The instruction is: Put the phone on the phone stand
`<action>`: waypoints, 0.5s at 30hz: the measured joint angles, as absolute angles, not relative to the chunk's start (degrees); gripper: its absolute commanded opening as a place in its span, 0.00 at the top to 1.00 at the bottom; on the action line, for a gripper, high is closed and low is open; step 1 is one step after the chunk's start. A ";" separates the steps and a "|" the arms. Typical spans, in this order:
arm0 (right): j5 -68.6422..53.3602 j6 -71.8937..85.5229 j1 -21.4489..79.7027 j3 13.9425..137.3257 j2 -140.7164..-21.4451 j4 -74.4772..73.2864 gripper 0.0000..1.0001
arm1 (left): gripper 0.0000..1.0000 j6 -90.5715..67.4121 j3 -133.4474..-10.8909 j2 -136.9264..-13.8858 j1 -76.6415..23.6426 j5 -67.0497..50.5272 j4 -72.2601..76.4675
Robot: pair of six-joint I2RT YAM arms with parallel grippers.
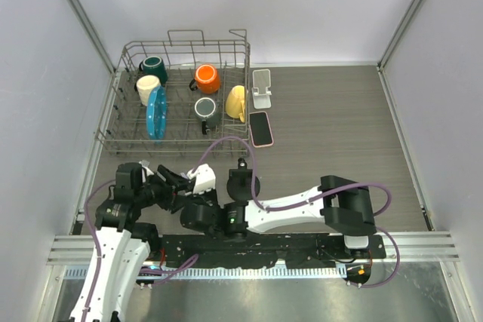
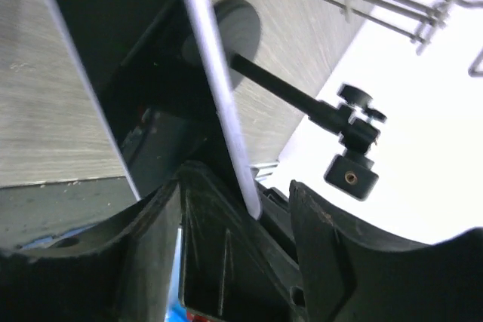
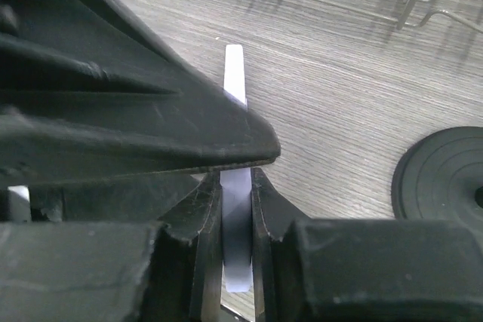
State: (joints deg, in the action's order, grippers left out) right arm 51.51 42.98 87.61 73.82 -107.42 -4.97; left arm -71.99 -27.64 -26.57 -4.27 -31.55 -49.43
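Observation:
A phone (image 1: pixel 202 179) with a dark screen and a white rim is held on edge near the front left of the table. My right gripper (image 3: pixel 236 179) is shut on its thin white edge (image 3: pixel 235 73). In the left wrist view the phone (image 2: pixel 136 50) runs down between the fingers of my left gripper (image 2: pixel 241 194). That gripper is open, with a gap between the rim and the right finger (image 2: pixel 332 246). The white phone stand (image 1: pixel 261 87) sits at the back beside the rack, with nothing on it. My two grippers meet at the phone in the top view.
A pink-cased phone (image 1: pixel 260 127) lies flat just in front of the stand. A wire dish rack (image 1: pixel 185 44) with mugs and a blue plate fills the back left. A black round-based mount (image 1: pixel 245 182) stands right beside the grippers.

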 measured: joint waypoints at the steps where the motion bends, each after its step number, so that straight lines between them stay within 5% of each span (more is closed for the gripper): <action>1: 50.98 41.65 87.61 72.34 -106.45 -3.38 1.00 | 0.31 -71.66 -27.68 -26.20 -4.36 -32.58 -48.38; 15: 32.95 20.10 87.77 54.68 -82.24 6.72 0.99 | 0.24 -47.35 -60.38 -28.27 -4.75 -26.04 -48.21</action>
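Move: The right hand already pinches the phone edgewise; the black phone stand lies roughly 7 cm ahead and 11 cm to its right, its middle about 5 cm lower. The second phone lies flat some 26 cm ahead, 18 cm right and 12 cm below, while the dish rack's middle is about 33 cm ahead, 11 cm left and some 6 cm lower. From the left hand, its fingers close beside the held phone, the phone stand is about 7 cm ahead, 17 cm right and 6 cm lower. The right hand keeps its pinch and carries the phone about 7 cm up, to the right and back, staying on the near side of the phone stand while its wrist turns roughly 25 degrees counter-clockwise. The left hand comes away from the phone, opening its fingers wider and rising fast, some 20 cm, with a small drift to the left late on, as its fingers tip up from slanting down. ##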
